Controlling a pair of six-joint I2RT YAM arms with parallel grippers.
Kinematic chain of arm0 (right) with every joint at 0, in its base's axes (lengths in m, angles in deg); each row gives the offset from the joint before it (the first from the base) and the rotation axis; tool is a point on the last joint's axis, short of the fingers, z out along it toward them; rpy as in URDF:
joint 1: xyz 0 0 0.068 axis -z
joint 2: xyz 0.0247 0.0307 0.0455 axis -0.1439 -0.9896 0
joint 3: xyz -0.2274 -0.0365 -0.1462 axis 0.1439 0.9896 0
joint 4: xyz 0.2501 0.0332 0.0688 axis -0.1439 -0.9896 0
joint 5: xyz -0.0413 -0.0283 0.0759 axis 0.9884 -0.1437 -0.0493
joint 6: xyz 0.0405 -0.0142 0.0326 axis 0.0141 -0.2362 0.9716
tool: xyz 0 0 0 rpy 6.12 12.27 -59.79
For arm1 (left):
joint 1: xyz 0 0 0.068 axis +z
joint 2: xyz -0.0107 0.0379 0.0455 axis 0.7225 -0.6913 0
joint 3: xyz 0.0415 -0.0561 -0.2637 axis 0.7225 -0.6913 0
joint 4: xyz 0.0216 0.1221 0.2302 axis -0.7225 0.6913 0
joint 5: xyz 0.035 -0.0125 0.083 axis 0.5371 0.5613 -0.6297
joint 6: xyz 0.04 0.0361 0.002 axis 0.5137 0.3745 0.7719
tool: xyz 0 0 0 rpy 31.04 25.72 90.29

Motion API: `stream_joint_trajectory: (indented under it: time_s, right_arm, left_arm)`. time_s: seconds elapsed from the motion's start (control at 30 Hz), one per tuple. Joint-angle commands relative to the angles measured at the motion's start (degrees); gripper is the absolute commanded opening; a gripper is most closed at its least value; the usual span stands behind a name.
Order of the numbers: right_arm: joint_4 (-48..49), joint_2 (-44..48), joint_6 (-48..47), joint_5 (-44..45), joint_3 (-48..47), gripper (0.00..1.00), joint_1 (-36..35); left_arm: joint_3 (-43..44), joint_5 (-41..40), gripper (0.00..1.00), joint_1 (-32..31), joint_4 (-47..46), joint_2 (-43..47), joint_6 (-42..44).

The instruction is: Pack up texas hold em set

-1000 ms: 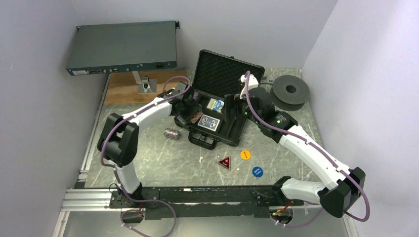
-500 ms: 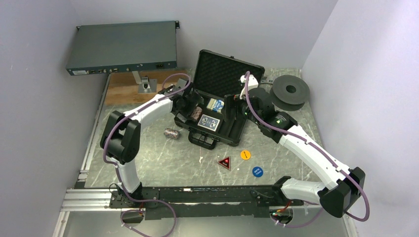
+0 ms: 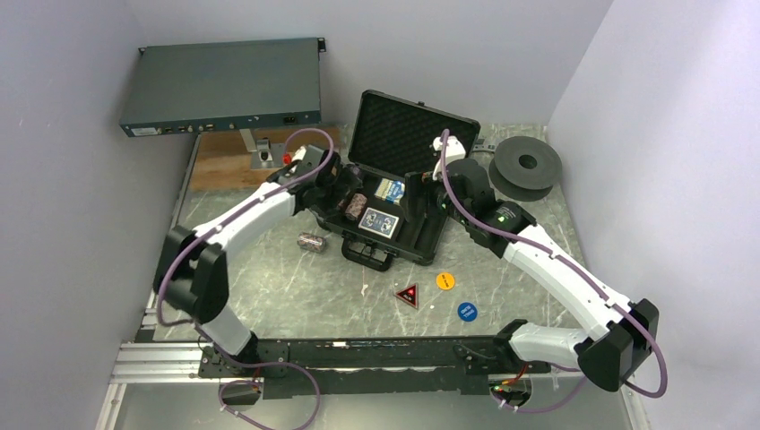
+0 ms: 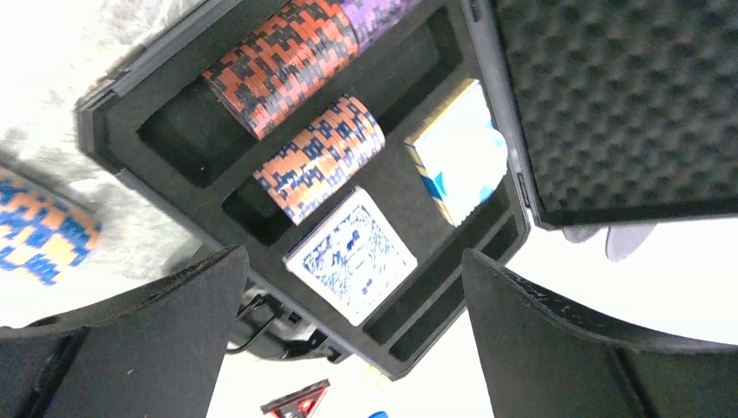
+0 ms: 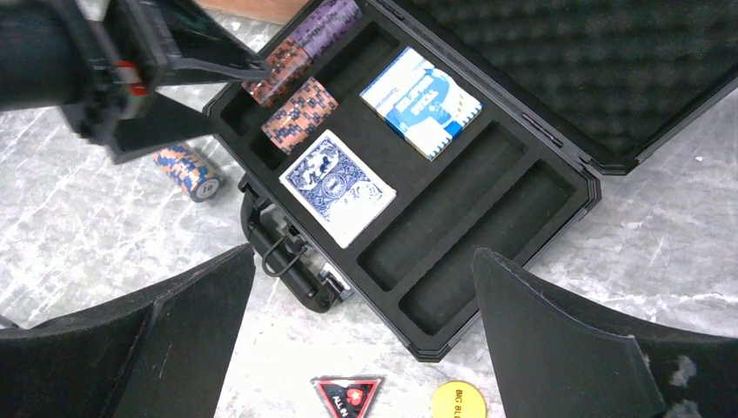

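The black briefcase [image 3: 405, 134] lies open, foam lid up. In its tray sit two brown-patterned chip rolls [image 4: 320, 157] [image 5: 300, 113], a purple roll [image 5: 324, 22], a blue-backed card deck [image 4: 352, 266] [image 5: 338, 187] and a blue-and-white deck box [image 5: 420, 100]. One chip roll [image 3: 311, 241] [image 5: 187, 172] lies on the table left of the case. My left gripper [image 3: 341, 193] [image 4: 352, 348] hangs open over the case's left end, holding nothing. My right gripper [image 3: 423, 204] [image 5: 361, 340] stands open above the case's front right. A red triangle button [image 3: 408, 296], an orange button [image 3: 445, 280] and a blue button [image 3: 467, 311] lie in front.
A grey flat rack unit [image 3: 222, 88] sits at the back left above a wooden board [image 3: 224, 166]. A dark round spool [image 3: 528, 166] lies right of the case. Walls close in on both sides. Two tray slots [image 5: 461, 252] on the right hold nothing.
My left gripper has opened wide and drawn back up, leaving a chip roll in the tray. The right arm has barely shifted.
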State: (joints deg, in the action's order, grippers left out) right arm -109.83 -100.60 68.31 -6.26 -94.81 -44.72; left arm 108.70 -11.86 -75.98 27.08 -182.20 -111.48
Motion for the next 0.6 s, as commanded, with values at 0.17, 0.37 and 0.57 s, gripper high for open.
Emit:
stream_joint_trajectory:
  time_s: [0.17, 0.37, 0.57]
  right_arm:
    - [3.7, -2.0, -0.7, -6.7, -2.0, 1.00, 0.2]
    - [7.5, -4.7, -1.0, -14.5, -1.9, 1.00, -0.1]
    - [10.3, -8.1, -3.6, -16.5, -2.7, 0.98, -3.9]
  left_arm:
    - [-11.4, -10.1, 1.00, -0.5, 0.8, 24.1, 18.0]
    - [-17.8, -14.1, 1.00, -0.5, 2.7, 40.6, 28.4]
    - [-20.5, -19.9, 1.00, -0.5, 8.6, 55.5, 40.5]
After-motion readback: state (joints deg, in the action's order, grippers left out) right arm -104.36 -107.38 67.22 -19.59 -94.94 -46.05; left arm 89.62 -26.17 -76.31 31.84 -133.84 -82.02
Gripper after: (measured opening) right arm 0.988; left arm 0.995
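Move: The loose chip roll still on the table lies about 8 cm back, 9 cm to the left and 8 cm below the left hand. From the right hand the same roll is some 26 cm left, 2 cm back and 18 cm down. The chip roll just placed in the case is about 6 cm ahead and 15 cm left of the right hand, the card deck 3 cm ahead and 10 cm left, both some 16 cm below. Pull the empty left gripper clear of the case, swinging it back, left and up by roughly 12 cm each way while the wrist tips its fingers up some 35 degrees. As it leaves, start the right hand left over the case towards the loose chip roll, about 5 cm, sinking slightly and turning counter-clockwise. Keep both grippers wide open. ##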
